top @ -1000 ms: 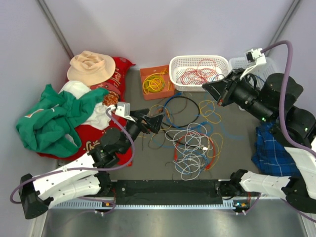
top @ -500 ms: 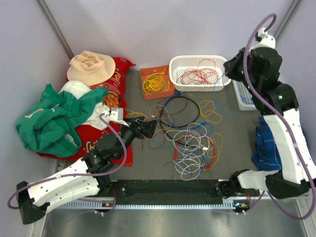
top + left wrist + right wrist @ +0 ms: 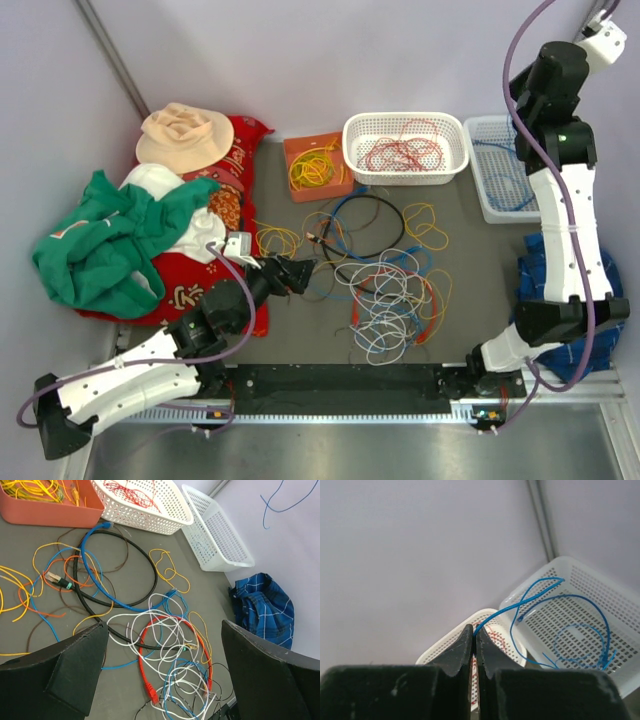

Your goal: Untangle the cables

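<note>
A tangle of cables (image 3: pixel 385 290) in white, red, blue, yellow and black lies mid-table; the left wrist view shows a red cable (image 3: pixel 142 650) looped through the white ones. My left gripper (image 3: pixel 300 272) hovers at the tangle's left edge, open, with nothing between its fingers (image 3: pixel 75 665). My right gripper (image 3: pixel 520 100) is raised high at the back right, shut on a thin blue cable (image 3: pixel 540 592). That cable hangs in the air above the right-hand white basket (image 3: pixel 615 605).
A white basket (image 3: pixel 405 125) holding red cables and an orange tray (image 3: pixel 300 150) of yellow cables stand at the back. The second white basket (image 3: pixel 480 200) is at the back right. Clothes and a hat (image 3: pixel 185 135) pile up left; a blue plaid cloth (image 3: pixel 560 300) lies right.
My right arm has swung back and to the right, carrying the blue cable above the right basket. The left gripper has drawn back slightly toward the near edge, still open.
</note>
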Controlling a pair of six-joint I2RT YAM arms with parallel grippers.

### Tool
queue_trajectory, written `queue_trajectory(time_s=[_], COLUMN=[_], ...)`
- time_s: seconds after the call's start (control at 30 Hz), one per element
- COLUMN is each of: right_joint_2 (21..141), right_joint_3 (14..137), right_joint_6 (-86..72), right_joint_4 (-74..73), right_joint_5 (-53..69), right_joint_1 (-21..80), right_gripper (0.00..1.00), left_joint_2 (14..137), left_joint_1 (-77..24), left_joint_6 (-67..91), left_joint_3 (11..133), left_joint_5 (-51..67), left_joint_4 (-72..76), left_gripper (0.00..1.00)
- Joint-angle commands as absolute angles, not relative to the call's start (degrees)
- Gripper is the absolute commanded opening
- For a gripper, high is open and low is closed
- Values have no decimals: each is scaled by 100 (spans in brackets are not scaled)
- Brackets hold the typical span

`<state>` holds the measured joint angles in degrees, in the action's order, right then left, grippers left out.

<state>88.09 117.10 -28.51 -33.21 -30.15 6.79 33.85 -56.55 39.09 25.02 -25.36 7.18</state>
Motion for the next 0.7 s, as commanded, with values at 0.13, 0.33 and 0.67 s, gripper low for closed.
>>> queue_trajectory(time_s=[0.13,0.33,0.67], right_joint_2=[9614,10537,10399], right_joint_3=[11259,11504,11488], right_joint_6=[-3392,-3226,-3489], right_joint_4=[-2716,-2602,-2444], right_joint_5=[-3559,-3175,-2672], right_joint_1=[-369,-633,-361], right_gripper=[0,7,84], left_joint_2=[3164,3015,3533], left_joint_1=[-5643,-5643,-5643], left_joint_6=[4122,4034,3902], left_joint_3=[2487,2303,2505], left_joint_5=[-2601,-2865,-2848], left_joint_4=[212,342,527], left_gripper=[99,99,99])
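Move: The right hand, already holding a thin blue cable, has the right-hand white bin about 14 cm ahead, 15 cm to its right and some 45 cm below. The basket of red cable lies roughly 17 cm ahead and 17 cm left of that hand, the plaid cloth some 20 cm back and 22 cm right, both far below. From the left hand, the bin is around 37 cm ahead, 56 cm right and 20 cm lower. Right sinks about 20 cm, forward-right towards the bin, and opens, letting the cable go; left lowers 3 cm. ##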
